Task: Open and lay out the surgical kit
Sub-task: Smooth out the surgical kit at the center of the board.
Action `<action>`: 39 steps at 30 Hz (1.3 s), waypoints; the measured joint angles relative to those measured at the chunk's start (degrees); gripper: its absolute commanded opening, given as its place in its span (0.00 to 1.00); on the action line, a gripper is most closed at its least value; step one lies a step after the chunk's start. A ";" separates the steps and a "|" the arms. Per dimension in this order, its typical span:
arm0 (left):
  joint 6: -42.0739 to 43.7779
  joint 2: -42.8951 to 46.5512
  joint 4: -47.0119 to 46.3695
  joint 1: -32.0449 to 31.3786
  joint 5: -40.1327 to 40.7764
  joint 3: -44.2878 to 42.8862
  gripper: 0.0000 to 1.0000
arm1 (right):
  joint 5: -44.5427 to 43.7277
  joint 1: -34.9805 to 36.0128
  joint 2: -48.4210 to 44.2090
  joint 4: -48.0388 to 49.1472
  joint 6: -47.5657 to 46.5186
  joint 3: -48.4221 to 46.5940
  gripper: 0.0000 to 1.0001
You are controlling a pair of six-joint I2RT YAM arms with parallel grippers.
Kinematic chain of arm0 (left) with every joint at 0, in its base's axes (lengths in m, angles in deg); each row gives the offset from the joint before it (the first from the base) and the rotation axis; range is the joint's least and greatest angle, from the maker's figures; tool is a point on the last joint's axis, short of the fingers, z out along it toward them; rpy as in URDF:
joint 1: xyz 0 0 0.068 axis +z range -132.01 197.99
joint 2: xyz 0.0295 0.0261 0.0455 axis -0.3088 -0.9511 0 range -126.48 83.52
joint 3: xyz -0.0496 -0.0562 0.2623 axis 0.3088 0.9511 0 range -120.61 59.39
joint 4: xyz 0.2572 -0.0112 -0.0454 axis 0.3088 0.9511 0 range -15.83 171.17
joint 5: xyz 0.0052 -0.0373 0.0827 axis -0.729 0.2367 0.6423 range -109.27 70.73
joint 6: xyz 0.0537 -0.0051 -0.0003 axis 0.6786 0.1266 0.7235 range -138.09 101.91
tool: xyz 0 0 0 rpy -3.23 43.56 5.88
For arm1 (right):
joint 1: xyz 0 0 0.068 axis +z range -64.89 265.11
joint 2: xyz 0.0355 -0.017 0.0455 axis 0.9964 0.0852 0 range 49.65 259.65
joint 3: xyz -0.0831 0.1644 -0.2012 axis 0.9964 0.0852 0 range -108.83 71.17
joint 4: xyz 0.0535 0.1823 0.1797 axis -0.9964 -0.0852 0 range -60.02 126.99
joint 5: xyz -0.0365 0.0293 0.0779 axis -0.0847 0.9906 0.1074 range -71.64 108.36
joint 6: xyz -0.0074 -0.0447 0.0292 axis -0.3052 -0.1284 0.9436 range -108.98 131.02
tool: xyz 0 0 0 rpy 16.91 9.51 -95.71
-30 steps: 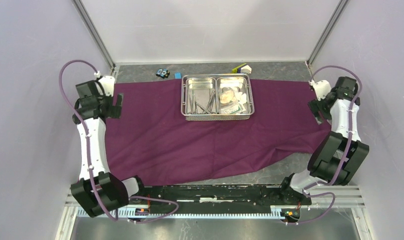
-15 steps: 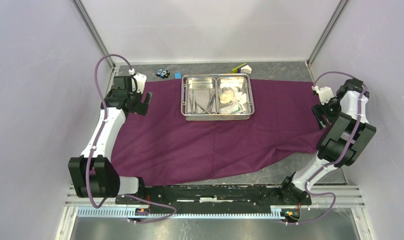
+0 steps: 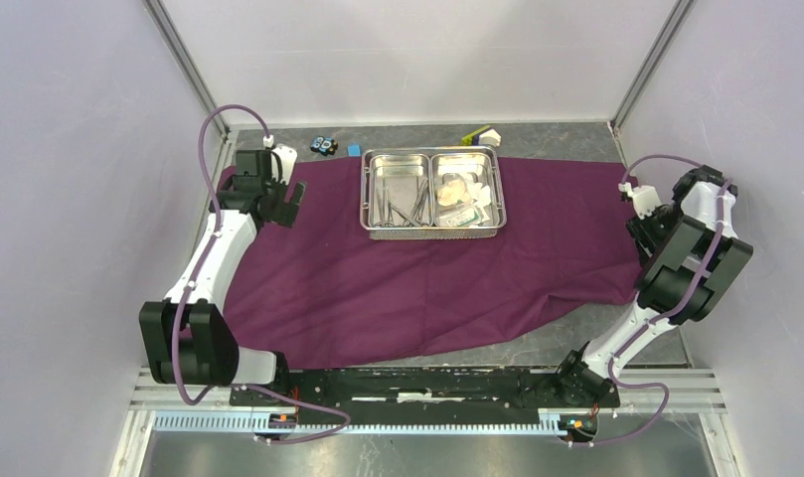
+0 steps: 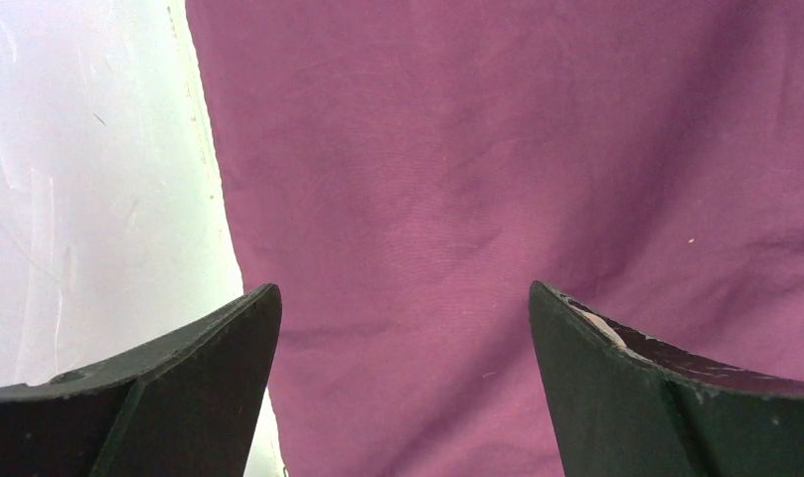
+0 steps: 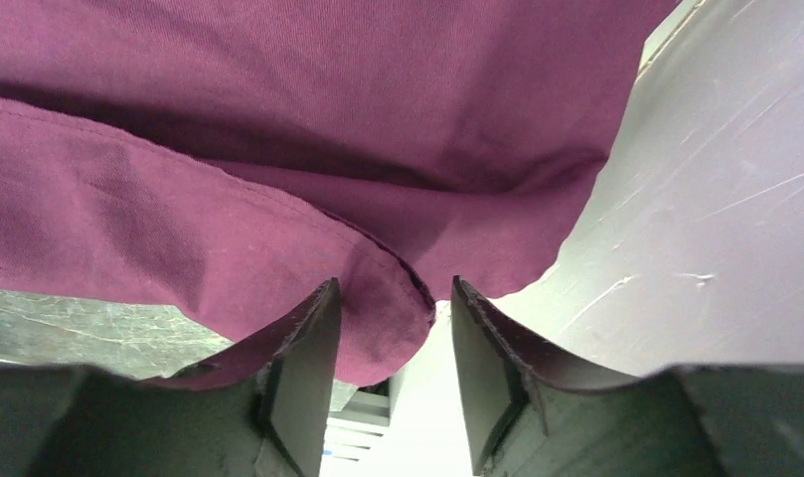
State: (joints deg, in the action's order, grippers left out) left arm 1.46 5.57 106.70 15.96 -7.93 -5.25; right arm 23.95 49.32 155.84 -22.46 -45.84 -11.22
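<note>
The purple cloth (image 3: 407,268) lies spread over the table, with its near right corner folded over. At its back middle stands the steel tray (image 3: 366,194). Metal instruments (image 3: 398,204) lie in its left compartment, white packets and gauze (image 3: 462,191) in its right. My left gripper (image 3: 281,212) hovers over the cloth's back left part (image 4: 477,149). It is open (image 4: 405,298) and holds nothing. My right gripper (image 3: 639,231) is at the cloth's right edge. In the right wrist view it (image 5: 395,283) stands open, its jaws narrowed round the folded corner (image 5: 378,318) with a gap on the right.
A small blue block (image 3: 354,150), a black item (image 3: 324,145) and a yellow-green and white piece (image 3: 480,133) lie behind the tray. Pale walls stand close on the left (image 4: 80,149) and right (image 5: 716,199). Bare grey table (image 3: 576,343) shows at the near right.
My left arm has swung in from the left wall over the cloth, still open. My right gripper has moved nearer along the right edge, and its jaws have narrowed round the cloth corner.
</note>
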 measured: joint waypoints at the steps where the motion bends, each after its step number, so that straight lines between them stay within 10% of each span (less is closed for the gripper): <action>1: 0.02 -0.33 -0.07 0.00 0.28 0.00 1.00 | 0.02 -0.15 0.17 -0.11 -0.15 0.00 0.42; 9: 0.28 -1.18 -0.59 -0.11 1.86 0.24 1.00 | 0.46 -0.48 0.76 -1.44 -1.40 0.00 0.00; 19: 2.03 -2.38 -2.47 -0.11 2.78 0.26 1.00 | 0.87 -0.50 -3.67 -3.26 -2.40 0.42 0.00; 39: 3.48 -5.44 -2.95 -2.25 1.57 -4.68 1.00 | -8.17 -4.37 -46.73 -2.23 -17.79 28.09 0.00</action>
State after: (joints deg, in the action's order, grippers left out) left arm 4.93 0.13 103.75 13.71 -6.36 -9.93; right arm 15.77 44.95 109.11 -24.68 -63.63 16.87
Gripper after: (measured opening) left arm 0.994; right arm 0.018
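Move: The folded near-right corner of the purple cloth is almost between the right hand's half-open fingers, about 1 cm back and 1 cm below. The side rail runs roughly 4 cm to this hand's right, the bare table patch is centred some 13 cm back and 18 cm left, and the metal tray lies about 24 cm ahead and 55 cm left. From the left hand, the corner is about 95 cm right, 10 cm back and 11 cm lower. The cloth corner is pinched as the right fingers, settling slightly down and back, close fully; the right hand then lifts it about 8 cm and draws it back some 13 cm, along the right side towards the near edge and slightly left. Meanwhile the fingertips swing outward to the right by about 20 degrees. The left hand, open and empty, eases forward about 3 cm above the cloth. ##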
